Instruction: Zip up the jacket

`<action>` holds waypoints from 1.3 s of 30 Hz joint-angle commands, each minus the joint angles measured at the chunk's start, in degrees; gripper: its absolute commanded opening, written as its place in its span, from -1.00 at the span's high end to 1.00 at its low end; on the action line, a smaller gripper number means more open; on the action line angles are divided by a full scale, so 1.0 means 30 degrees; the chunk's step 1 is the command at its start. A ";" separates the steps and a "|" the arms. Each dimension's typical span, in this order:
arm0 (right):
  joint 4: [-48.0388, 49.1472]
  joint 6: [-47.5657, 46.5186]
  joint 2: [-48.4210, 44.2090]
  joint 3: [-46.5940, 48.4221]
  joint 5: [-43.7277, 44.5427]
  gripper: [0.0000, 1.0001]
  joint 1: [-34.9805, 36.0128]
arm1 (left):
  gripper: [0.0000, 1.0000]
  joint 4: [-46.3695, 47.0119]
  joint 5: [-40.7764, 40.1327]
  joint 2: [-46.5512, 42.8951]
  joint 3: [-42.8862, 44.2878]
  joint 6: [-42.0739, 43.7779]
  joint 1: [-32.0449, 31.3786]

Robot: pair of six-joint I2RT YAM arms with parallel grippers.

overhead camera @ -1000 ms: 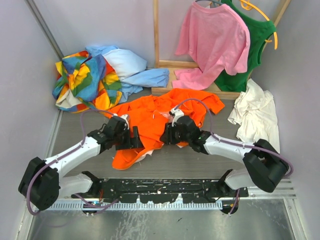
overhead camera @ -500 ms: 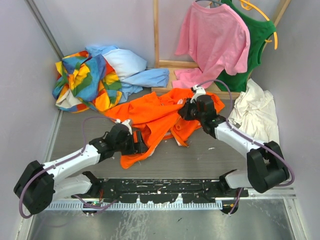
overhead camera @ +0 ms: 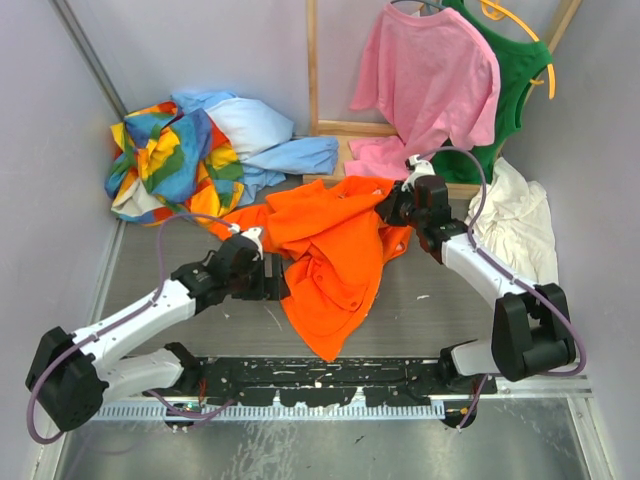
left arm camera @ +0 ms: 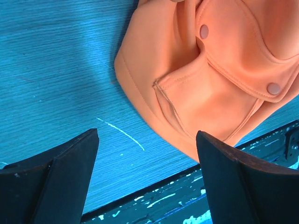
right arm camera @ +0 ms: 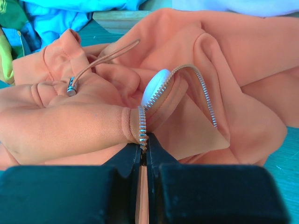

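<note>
The orange jacket (overhead camera: 335, 255) lies crumpled mid-table, one flap trailing toward the near edge. My right gripper (overhead camera: 398, 212) is at the jacket's back right. In the right wrist view it (right arm camera: 144, 147) is shut on the jacket's zipper edge, with silver zipper teeth (right arm camera: 206, 89) curving away over the orange folds (right arm camera: 70, 126). A drawstring with a metal tip (right arm camera: 71, 88) lies on the fabric. My left gripper (overhead camera: 277, 281) sits at the jacket's left side. In the left wrist view it (left arm camera: 147, 140) is open over bare table, with the jacket's snap-buttoned flap (left arm camera: 210, 70) beyond its fingertips.
A multicoloured garment (overhead camera: 165, 160) and a light blue one (overhead camera: 262, 135) are heaped at the back left. A pink T-shirt (overhead camera: 425, 85) and a green top (overhead camera: 510, 90) hang on a wooden frame (overhead camera: 313, 70). A white cloth (overhead camera: 510, 225) lies at right. The base rail (overhead camera: 320, 375) borders the near edge.
My right gripper shut on the jacket's zipper edge and pulled it from the middle toward the back right, dragging the jacket along. The left gripper stayed open near the jacket's left side.
</note>
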 commanded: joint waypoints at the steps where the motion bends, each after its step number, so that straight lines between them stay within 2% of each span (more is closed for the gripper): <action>1: 0.0831 -0.0478 -0.0963 -0.0362 0.0483 0.90 -0.0278 | -0.73 -0.0098 0.0617 0.0358 0.0899 0.1474 -0.0028; 4: 0.1029 -0.0246 -0.0622 -0.0261 0.0144 0.90 -0.0416 | -0.73 0.0425 0.2336 0.1757 0.1598 0.1907 -0.0297; 7: 0.1056 -0.0158 -0.0215 0.0337 -0.0310 0.89 -0.0417 | -0.73 0.0583 0.2232 0.2788 0.2412 0.2509 -0.1625; 12: 0.0961 -0.0216 0.0240 0.1049 -0.0939 0.86 -0.0418 | -0.73 0.0739 0.1036 0.5147 0.3906 0.3519 -0.3945; 17: 0.1213 0.0200 0.0354 0.0518 -0.1666 0.84 -0.0418 | -0.73 -0.1039 -0.1603 0.8261 0.6520 0.5182 -0.5326; 26: 0.1461 0.0314 0.0749 -0.0151 -0.2190 0.79 -0.0418 | -0.66 -0.1997 -0.4332 1.3197 0.8390 0.6438 -0.5409; 28: 0.1312 0.0085 0.0869 -0.0010 -0.2027 0.78 -0.0428 | -0.56 -0.1827 -0.4511 1.3671 0.8319 0.6312 -0.5219; 32: 0.0885 -0.0337 0.1601 0.0882 -0.1462 0.77 -0.0417 | -0.14 -0.0338 -0.3682 1.3292 0.7116 0.5889 -0.4574; 35: 0.0837 -0.0599 0.2223 0.1651 -0.0644 0.77 -0.0539 | 0.33 -0.0075 -0.3324 1.2346 0.6106 0.5494 -0.3578; 39: 0.0615 -0.0781 0.3342 0.3172 -0.0055 0.79 -0.0941 | 0.82 0.0865 -0.2181 0.9747 0.4530 0.4561 -0.1771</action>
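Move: The left hand, open and empty, has the jacket's left-side fold, the part below a snap button, about 7 cm to its right, 2 cm ahead and 8 cm below. From that hand the jacket's near tip lies roughly 10 cm right, 12 cm back and 9 cm down; the zip end held in the right fingers is some 18 cm ahead, 22 cm right and 6 cm higher. From the right hand, the fold is about 16 cm left, 17 cm back and 14 cm below. The left hand swings about 10 cm to the right over the jacket with open fingers, dipping back slightly, turning some 25 degrees clockwise and rolling its left side up, then sinks about 7 cm in all, easing forward onto the left-side fold, where its fingers close and pinch the cloth below the snap before drawing it some 3 cm back left. The right hand keeps its pinch on the zip end at the far right of the jacket, staying nearly in place before it sinks about 3 cm and edges forward late on. ##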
